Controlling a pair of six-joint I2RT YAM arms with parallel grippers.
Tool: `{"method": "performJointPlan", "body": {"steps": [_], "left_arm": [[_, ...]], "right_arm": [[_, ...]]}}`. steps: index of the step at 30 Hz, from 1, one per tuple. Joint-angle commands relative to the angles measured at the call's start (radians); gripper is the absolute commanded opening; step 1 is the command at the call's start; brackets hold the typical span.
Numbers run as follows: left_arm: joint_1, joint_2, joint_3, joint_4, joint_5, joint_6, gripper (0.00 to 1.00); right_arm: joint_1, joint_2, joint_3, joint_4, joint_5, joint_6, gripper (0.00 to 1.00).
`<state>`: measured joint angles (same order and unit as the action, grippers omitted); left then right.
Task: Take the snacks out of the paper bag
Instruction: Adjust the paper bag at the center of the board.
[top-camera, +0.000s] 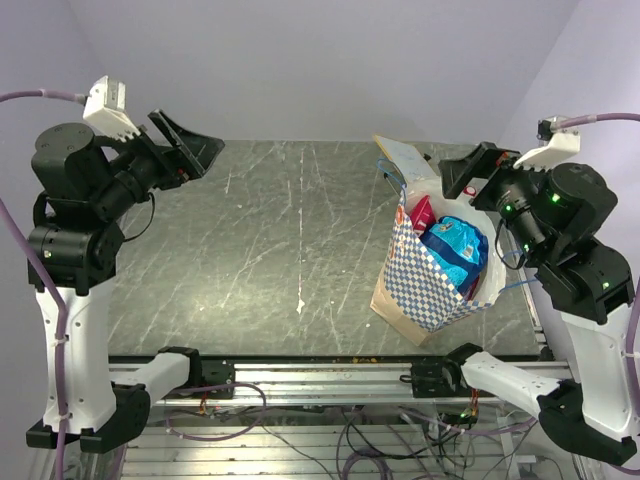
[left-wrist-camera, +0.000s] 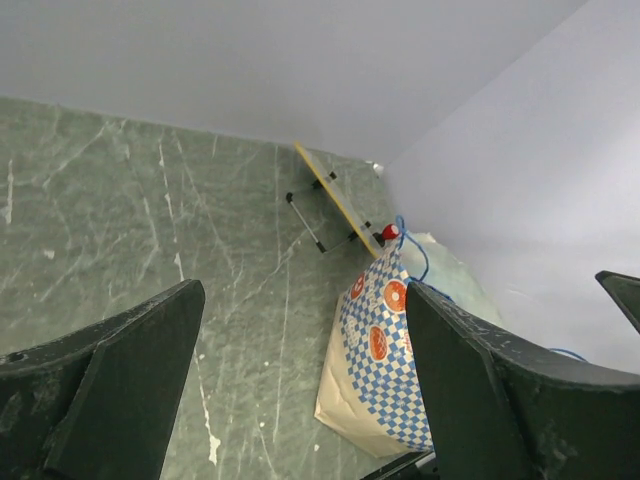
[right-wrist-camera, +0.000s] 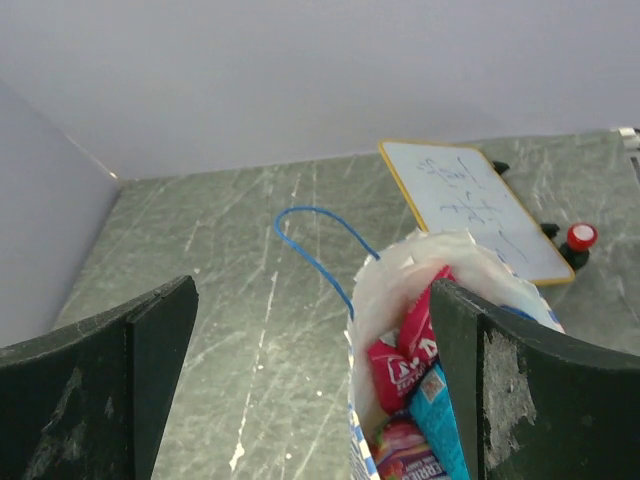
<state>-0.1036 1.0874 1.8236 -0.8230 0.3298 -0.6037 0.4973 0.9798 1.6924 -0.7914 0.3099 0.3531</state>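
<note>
The paper bag (top-camera: 425, 285) stands at the table's right, blue-and-white checkered with a tan base, its mouth open upward. Inside it lie the snacks: a large blue packet (top-camera: 456, 250) and a red-pink one (top-camera: 421, 212). The right wrist view shows the bag's cream rim (right-wrist-camera: 400, 275), the red-pink packet (right-wrist-camera: 402, 366), a blue packet (right-wrist-camera: 440, 420) and a multicoloured one (right-wrist-camera: 405, 450). My right gripper (top-camera: 455, 175) (right-wrist-camera: 312, 290) hangs open just above and behind the bag's mouth, holding nothing. Far off at the back left, my left gripper (top-camera: 205, 152) (left-wrist-camera: 300, 300) is raised, open and empty, with the bag (left-wrist-camera: 385, 345) beyond it.
A small yellow-framed whiteboard (top-camera: 405, 155) (right-wrist-camera: 470, 205) leans behind the bag, with a red-capped dark bottle beside it. A blue string handle (right-wrist-camera: 315, 240) loops out from the bag's rim. The grey marbled table (top-camera: 270, 250) stretches left of the bag.
</note>
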Motion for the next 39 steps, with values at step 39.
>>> {"method": "performJointPlan", "body": {"steps": [39], "left_arm": [[-0.659, 0.667, -0.224, 0.878, 0.090, -0.575, 0.95]], "right_arm": [[-0.044, 0.007, -0.018, -0.266, 0.104, 0.046, 1.00]]}}
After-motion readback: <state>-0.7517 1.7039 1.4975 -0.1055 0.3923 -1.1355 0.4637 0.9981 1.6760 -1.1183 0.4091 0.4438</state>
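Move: The paper bag stands about 44 cm to the right of my left hand and 5 cm nearer me, its middle some 34 cm below. From my right hand the bag is about 4 cm right, 4 cm back and 32 cm below. The tilted whiteboard stands about 25 cm beyond the bag and 4 cm left of it; the red-capped bottle is roughly 22 cm beyond the bag and 9 cm to its right. I drop my open left hand first, then sweep it fast to the right towards the bag's left side, some 30 cm across and 20 cm down in all, turning clockwise and tipping the fingers down. Meanwhile my open right hand sinks about 8 cm towards the bag's mouth and edges right, its fingers tipping down nearly 20 degrees. Neither grips anything. ##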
